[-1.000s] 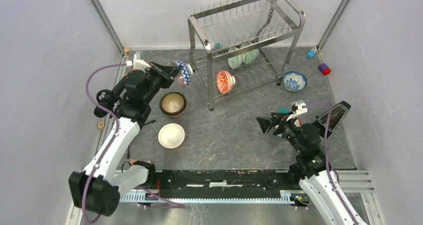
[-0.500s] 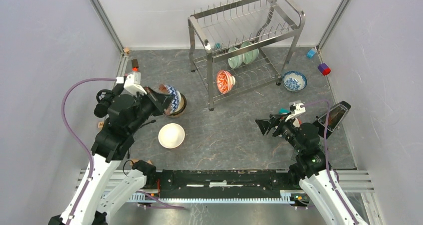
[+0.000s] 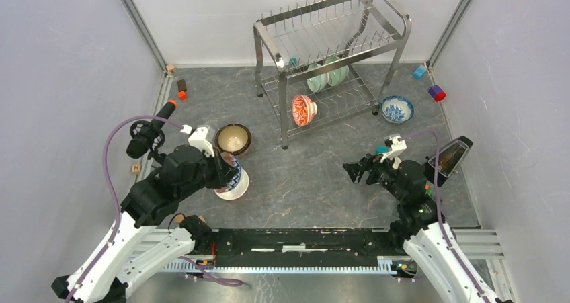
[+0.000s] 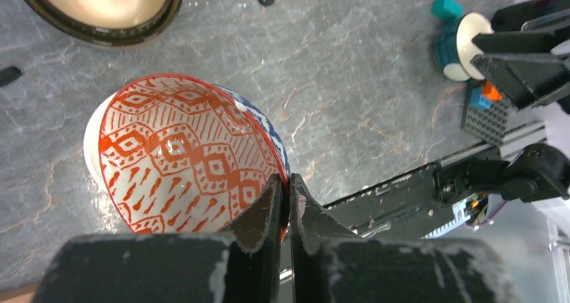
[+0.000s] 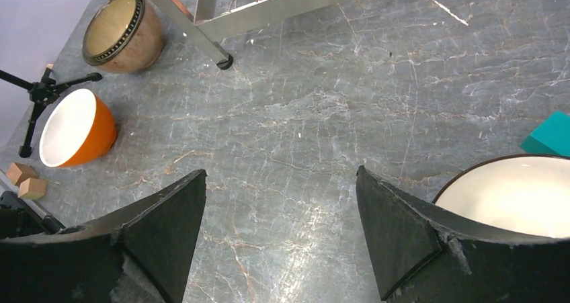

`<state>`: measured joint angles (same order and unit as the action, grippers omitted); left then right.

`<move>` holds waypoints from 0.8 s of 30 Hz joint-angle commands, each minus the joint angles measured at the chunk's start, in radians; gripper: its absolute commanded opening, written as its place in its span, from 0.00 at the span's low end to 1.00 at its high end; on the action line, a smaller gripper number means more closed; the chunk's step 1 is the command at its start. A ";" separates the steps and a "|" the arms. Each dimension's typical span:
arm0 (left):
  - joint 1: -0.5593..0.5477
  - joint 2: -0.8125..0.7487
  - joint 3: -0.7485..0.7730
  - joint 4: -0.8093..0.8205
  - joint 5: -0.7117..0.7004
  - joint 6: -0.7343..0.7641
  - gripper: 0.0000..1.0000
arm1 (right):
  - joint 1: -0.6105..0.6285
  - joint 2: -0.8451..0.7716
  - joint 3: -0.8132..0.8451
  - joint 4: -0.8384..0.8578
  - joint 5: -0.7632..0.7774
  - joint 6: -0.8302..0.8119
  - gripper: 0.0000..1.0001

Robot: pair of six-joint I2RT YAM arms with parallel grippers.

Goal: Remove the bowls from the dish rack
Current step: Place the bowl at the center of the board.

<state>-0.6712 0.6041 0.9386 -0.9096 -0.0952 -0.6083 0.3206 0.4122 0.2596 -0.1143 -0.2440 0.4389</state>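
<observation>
My left gripper [image 4: 288, 182] is shut on the rim of a red-orange patterned bowl [image 4: 181, 155] with a blue zigzag outside [image 3: 230, 170]. That bowl hangs tilted over the white bowl [image 3: 235, 189]; I cannot tell whether they touch. The dark brown bowl [image 3: 233, 139] stands just behind them. The dish rack [image 3: 390, 14] holds two pale green bowls [image 3: 326, 76] and a red-orange bowl [image 3: 303, 110] on its lower tier. A blue-and-white bowl [image 3: 397, 109] sits on the table to the rack's right. My right gripper [image 3: 355, 170] hangs open over bare table [image 5: 281, 175].
Blue [image 3: 419, 71] and purple-red [image 3: 437, 93] blocks lie at the back right. A black tablet-like object [image 3: 450, 156] leans beside the right arm. A cream-inside bowl [image 5: 517, 195] and a teal block [image 5: 548, 135] lie close to my right finger. Small blocks [image 3: 181, 85] sit at the left.
My left arm carried the patterned bowl from beside the rack toward the near edge, past the dark brown bowl, to over the white bowl. The right gripper barely moved.
</observation>
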 commanded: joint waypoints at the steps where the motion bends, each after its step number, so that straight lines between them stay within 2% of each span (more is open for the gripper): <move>1: -0.022 -0.001 -0.001 -0.013 0.004 0.019 0.02 | 0.006 0.030 0.012 0.020 -0.013 -0.012 0.87; 6: -0.072 0.032 -0.001 -0.017 -0.008 0.015 0.02 | 0.006 0.076 0.014 0.028 -0.030 -0.025 0.86; 11: -0.165 0.097 0.026 -0.016 -0.084 0.001 0.02 | 0.005 0.141 0.036 0.009 -0.063 -0.055 0.86; 20: -0.503 0.304 0.131 -0.037 -0.336 -0.029 0.02 | 0.006 0.228 0.023 0.049 -0.075 -0.057 0.84; 24: -0.581 0.429 0.143 0.022 -0.374 0.003 0.02 | 0.013 0.244 0.024 0.054 -0.080 -0.033 0.83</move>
<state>-1.1904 0.9535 1.0325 -0.9661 -0.3580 -0.6136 0.3237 0.6506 0.2596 -0.1135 -0.3065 0.3965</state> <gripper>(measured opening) 0.108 0.835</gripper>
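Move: The left hand grips the patterned bowl's rim, its aim being the bare middle of the table, about 16 cm to its right, 2 cm ahead and 22 cm below. The white bowl sits nearly under this hand, 3 cm ahead, 4 cm left; the dark-rimmed bowl about 19 cm ahead, 5 cm left, also some 20 cm lower. From the empty right hand that spot is about 25 cm left, 4 cm back and 13 cm lower. Down and a little back at first, then swinging mainly right, the left hand carries the bowl about 7 cm rightward and 4 cm lower, from above the white bowl towards the bare middle. Its wrist rolls left side up and turns clockwise, each some 20 degrees, fingers still shut on the rim. The right hand sinks about 5 cm, tipping down slightly, fingers wide open and empty. ##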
